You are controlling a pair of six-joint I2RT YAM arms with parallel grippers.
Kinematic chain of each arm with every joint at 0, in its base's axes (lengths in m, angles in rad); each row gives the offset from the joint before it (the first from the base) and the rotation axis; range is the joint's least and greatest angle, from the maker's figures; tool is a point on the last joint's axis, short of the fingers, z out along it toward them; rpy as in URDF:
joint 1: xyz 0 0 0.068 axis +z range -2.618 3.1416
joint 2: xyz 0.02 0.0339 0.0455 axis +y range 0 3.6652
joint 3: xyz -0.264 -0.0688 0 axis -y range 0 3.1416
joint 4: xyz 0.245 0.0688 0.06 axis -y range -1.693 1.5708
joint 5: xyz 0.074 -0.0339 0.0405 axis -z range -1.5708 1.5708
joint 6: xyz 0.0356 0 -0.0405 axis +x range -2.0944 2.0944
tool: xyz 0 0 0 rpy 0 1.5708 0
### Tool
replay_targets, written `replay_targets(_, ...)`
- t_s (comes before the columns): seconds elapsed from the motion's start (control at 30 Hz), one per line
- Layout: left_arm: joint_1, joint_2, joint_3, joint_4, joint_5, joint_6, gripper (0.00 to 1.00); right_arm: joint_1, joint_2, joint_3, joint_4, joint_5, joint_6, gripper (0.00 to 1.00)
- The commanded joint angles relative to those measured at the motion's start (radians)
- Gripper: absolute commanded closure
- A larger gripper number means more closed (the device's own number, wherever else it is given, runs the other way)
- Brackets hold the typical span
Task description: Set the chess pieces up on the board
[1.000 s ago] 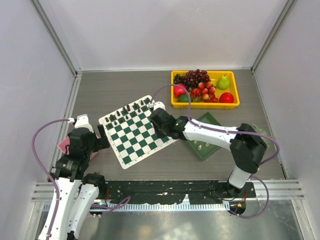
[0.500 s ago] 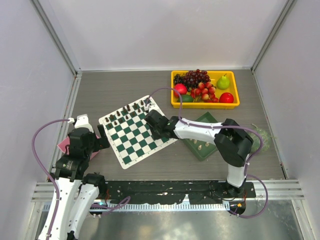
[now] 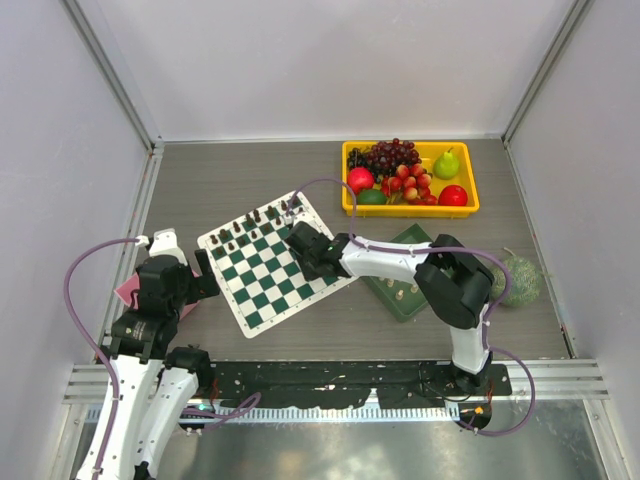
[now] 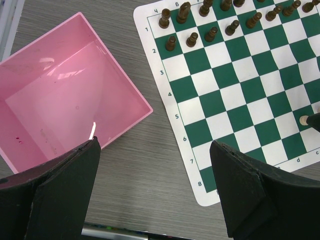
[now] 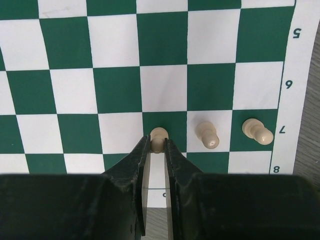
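The green-and-white board (image 3: 262, 292) lies left of centre on the table. My right gripper (image 5: 158, 144) is shut on the head of a cream pawn (image 5: 158, 134), which stands upright on a green square in row 7. Two more cream pawns (image 5: 207, 134) (image 5: 257, 131) stand to its right in that row. From above, the right gripper (image 3: 306, 266) hangs over the board's near-right part. Dark pieces (image 4: 192, 39) fill the far rows. More cream pieces (image 3: 401, 292) sit on the dark green tray (image 3: 418, 240). My left gripper (image 4: 155, 195) is open and holds nothing, well above the table by the board's corner (image 4: 220, 195).
An empty pink box (image 4: 60, 100) sits left of the board, under my left wrist. A yellow tray (image 3: 408, 211) of fruit stands at the back right. A green netted ball (image 3: 520, 280) lies at the right. The right forearm (image 3: 385, 262) spans from tray to board.
The right gripper has slid a little left over the board, and its elbow has swung left, uncovering the green ball. The left arm has not moved.
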Motion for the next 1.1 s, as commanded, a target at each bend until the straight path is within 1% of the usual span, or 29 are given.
replay_targets(0.0, 0.006, -0.010, 0.023, 0.041, 0.012, 0.004, 0.01, 0.005, 0.002, 0.042, 0.014, 0.037, -0.018, 0.83)
replay_targets(0.23, 0.006, -0.011, 0.023, 0.039, 0.012, 0.004, 0.01, 0.005, 0.005, 0.045, 0.011, 0.042, -0.020, 0.82)
replay_targets(0.37, 0.006, -0.008, 0.023, 0.041, 0.012, 0.004, 0.01, 0.005, 0.009, 0.046, 0.009, 0.033, -0.020, 0.80)
replay_targets(0.43, 0.006, -0.010, 0.024, 0.041, 0.012, 0.004, 0.01, 0.007, 0.009, 0.045, 0.011, 0.022, -0.022, 0.77)
replay_targets(0.47, 0.006, -0.010, 0.023, 0.041, 0.012, 0.004, 0.01, 0.005, 0.009, 0.045, 0.013, 0.015, -0.025, 0.72)
replay_targets(0.53, 0.006, -0.011, 0.021, 0.041, 0.012, 0.004, 0.01, 0.005, 0.006, 0.045, 0.013, 0.001, -0.029, 0.65)
replay_targets(0.73, 0.006, -0.011, 0.023, 0.041, 0.010, 0.004, 0.01, 0.005, -0.028, 0.054, 0.005, -0.013, -0.038, 0.55)
replay_targets(0.8, 0.006, -0.011, 0.023, 0.041, 0.012, 0.004, 0.01, 0.005, -0.052, 0.058, -0.001, -0.018, -0.045, 0.53)
replay_targets(0.9, 0.006, -0.011, 0.024, 0.041, 0.012, 0.004, 0.01, 0.004, -0.136, 0.043, 0.006, -0.048, -0.081, 0.51)
replay_targets(0.93, 0.006, -0.010, 0.023, 0.039, 0.012, 0.004, 0.01, 0.004, -0.159, 0.023, 0.006, -0.041, -0.086, 0.51)
replay_targets(0.97, 0.006, -0.010, 0.023, 0.041, 0.012, 0.004, 0.01, 0.002, -0.207, 0.011, 0.009, -0.030, -0.098, 0.48)
replay_targets(1.07, 0.006, -0.011, 0.023, 0.042, 0.015, 0.004, 0.01, -0.028, -0.334, -0.056, 0.006, 0.060, -0.106, 0.45)
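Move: The right hand's closed tips hold a light pawn by its head, over its green square near the board's near-right edge, base about 2 cm below the tips. A second light pawn stands roughly 3 cm to the right and 2 cm farther out, a third about 5 cm right and 3 cm out; the green tray's middle is some 22 cm right, level ahead. From the left hand, the held pawn lies about 21 cm right, 8 cm ahead and 14 cm down. The right fingers keep their pinch on the pawn's head, holding it almost still on the green square for about the first half second. They then open to roughly half their range, let go of the pawn, and the hand rises about 4 cm nearly straight up, away from the board, its wrist turning only slightly. ##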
